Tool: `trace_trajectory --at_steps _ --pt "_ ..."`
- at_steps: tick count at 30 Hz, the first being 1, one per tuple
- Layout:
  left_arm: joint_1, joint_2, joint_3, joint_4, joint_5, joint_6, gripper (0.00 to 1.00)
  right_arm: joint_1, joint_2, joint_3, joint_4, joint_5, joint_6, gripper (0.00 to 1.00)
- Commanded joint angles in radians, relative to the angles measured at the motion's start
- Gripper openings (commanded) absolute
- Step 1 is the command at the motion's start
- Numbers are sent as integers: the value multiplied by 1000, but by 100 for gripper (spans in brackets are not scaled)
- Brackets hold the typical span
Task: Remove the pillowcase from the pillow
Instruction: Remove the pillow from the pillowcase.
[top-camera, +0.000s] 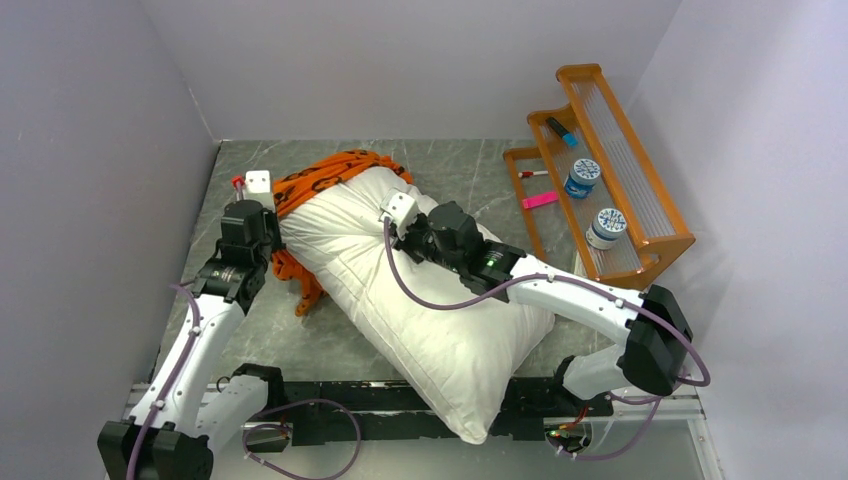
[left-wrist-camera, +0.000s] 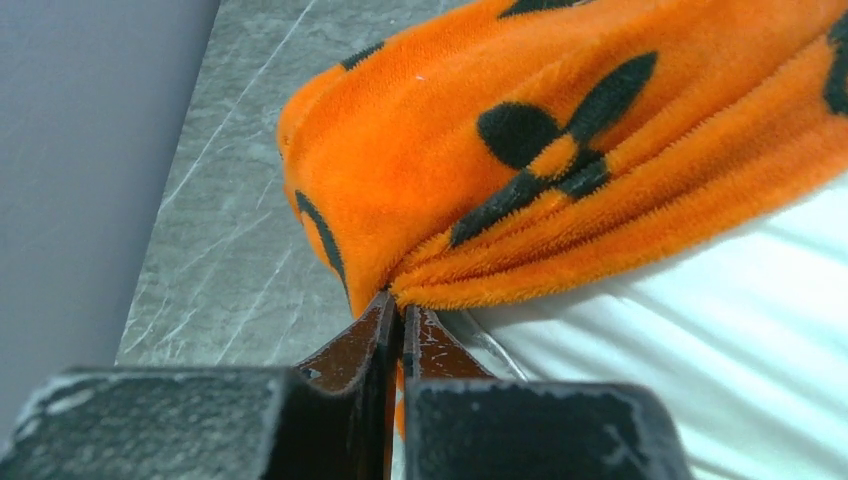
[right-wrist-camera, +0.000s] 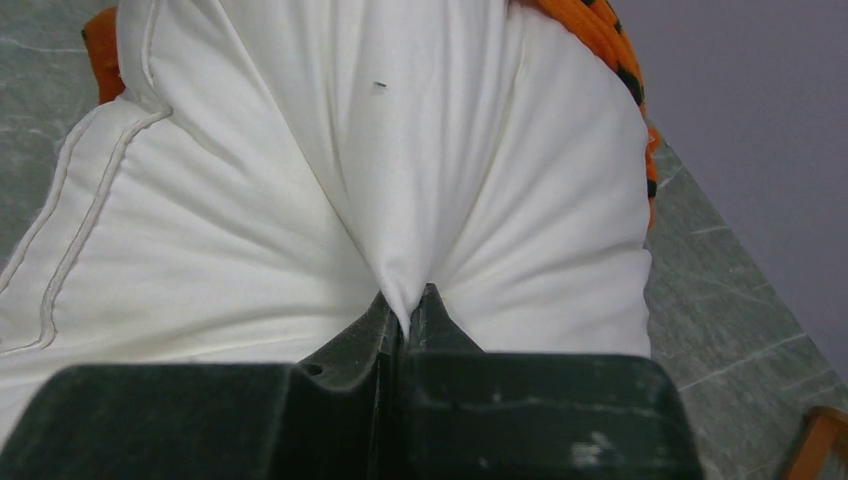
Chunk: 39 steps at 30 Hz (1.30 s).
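Note:
The white pillow (top-camera: 420, 300) lies diagonally across the table, most of it bare. The orange pillowcase (top-camera: 325, 175) is bunched over its far left end, and a fold of it (top-camera: 300, 285) hangs down the left side. My left gripper (top-camera: 262, 207) is at that end, and in the left wrist view my left gripper (left-wrist-camera: 403, 312) is shut on the pillowcase (left-wrist-camera: 520, 170) edge beside the pillow (left-wrist-camera: 720, 340). My right gripper (top-camera: 400, 232) rests on top of the pillow. The right wrist view shows my right gripper (right-wrist-camera: 407, 305) shut on a pinched fold of the pillow (right-wrist-camera: 300, 200).
An orange wire rack (top-camera: 600, 170) stands at the far right, holding two white jars (top-camera: 583, 178), a marker and a pink item. Grey walls close in on the left, back and right. The grey marble table (top-camera: 300, 345) shows beside the pillow.

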Motion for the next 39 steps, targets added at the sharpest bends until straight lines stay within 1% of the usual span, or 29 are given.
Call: trace_trajectory --at_steps 1,3,6,8,9,10,14,15,17,21,24,28,30,35,38,39 --pt "23 46 -39 215 -120 2 5 17 -37 15 -205 126 2 0" --pt "23 74 -54 237 -60 -4 5 62 -19 44 -227 150 -6 0" --pt "23 73 -91 288 67 10 5 97 -18 66 -215 122 13 0" --pt "23 60 -119 322 138 16 5 118 -14 95 -218 111 21 4" --pt "23 59 -130 333 172 19 5 131 -2 122 -236 114 19 9" --pt "23 64 -136 334 201 17 5 147 12 156 -261 120 13 15" --pt "23 89 -145 340 318 1 5 218 62 267 -313 167 6 46" --pt "23 89 -145 346 342 -2 5 234 70 292 -314 177 6 52" --pt "23 88 -145 354 366 -3 5 265 84 329 -313 194 3 62" --pt "23 83 -144 353 389 -2 5 330 163 408 -317 206 6 75" --pt "19 82 -151 363 401 -16 5 383 240 451 -288 248 0 87" --pt "-1 80 -145 349 392 -13 5 415 339 484 -234 329 8 96" --pt "-10 78 -145 345 382 -10 5 415 381 482 -203 381 13 98" --pt "-28 72 -145 336 366 -13 5 415 475 473 -172 590 21 100" --pt "-38 69 -142 328 351 -13 5 414 502 429 -151 701 3 99" --pt "-38 66 -141 324 344 -13 5 415 503 411 -142 728 -7 98"
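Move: The right hand still pinches the pillow's top; the pillow's left seam edge lies about 14 cm left of this hand, 8 back and 8 below. The pillowcase's loose flap lies some 20 cm left and 7 back, 15 below. From the left hand, already shut on the case hem, that seam edge is roughly 9 cm back, 10 right and 6 below; the flap is 8 back, 4 right, 13 below. Right hand opens off the pillow, swings 13 cm left and back, then down; left carries pinched hem right. ##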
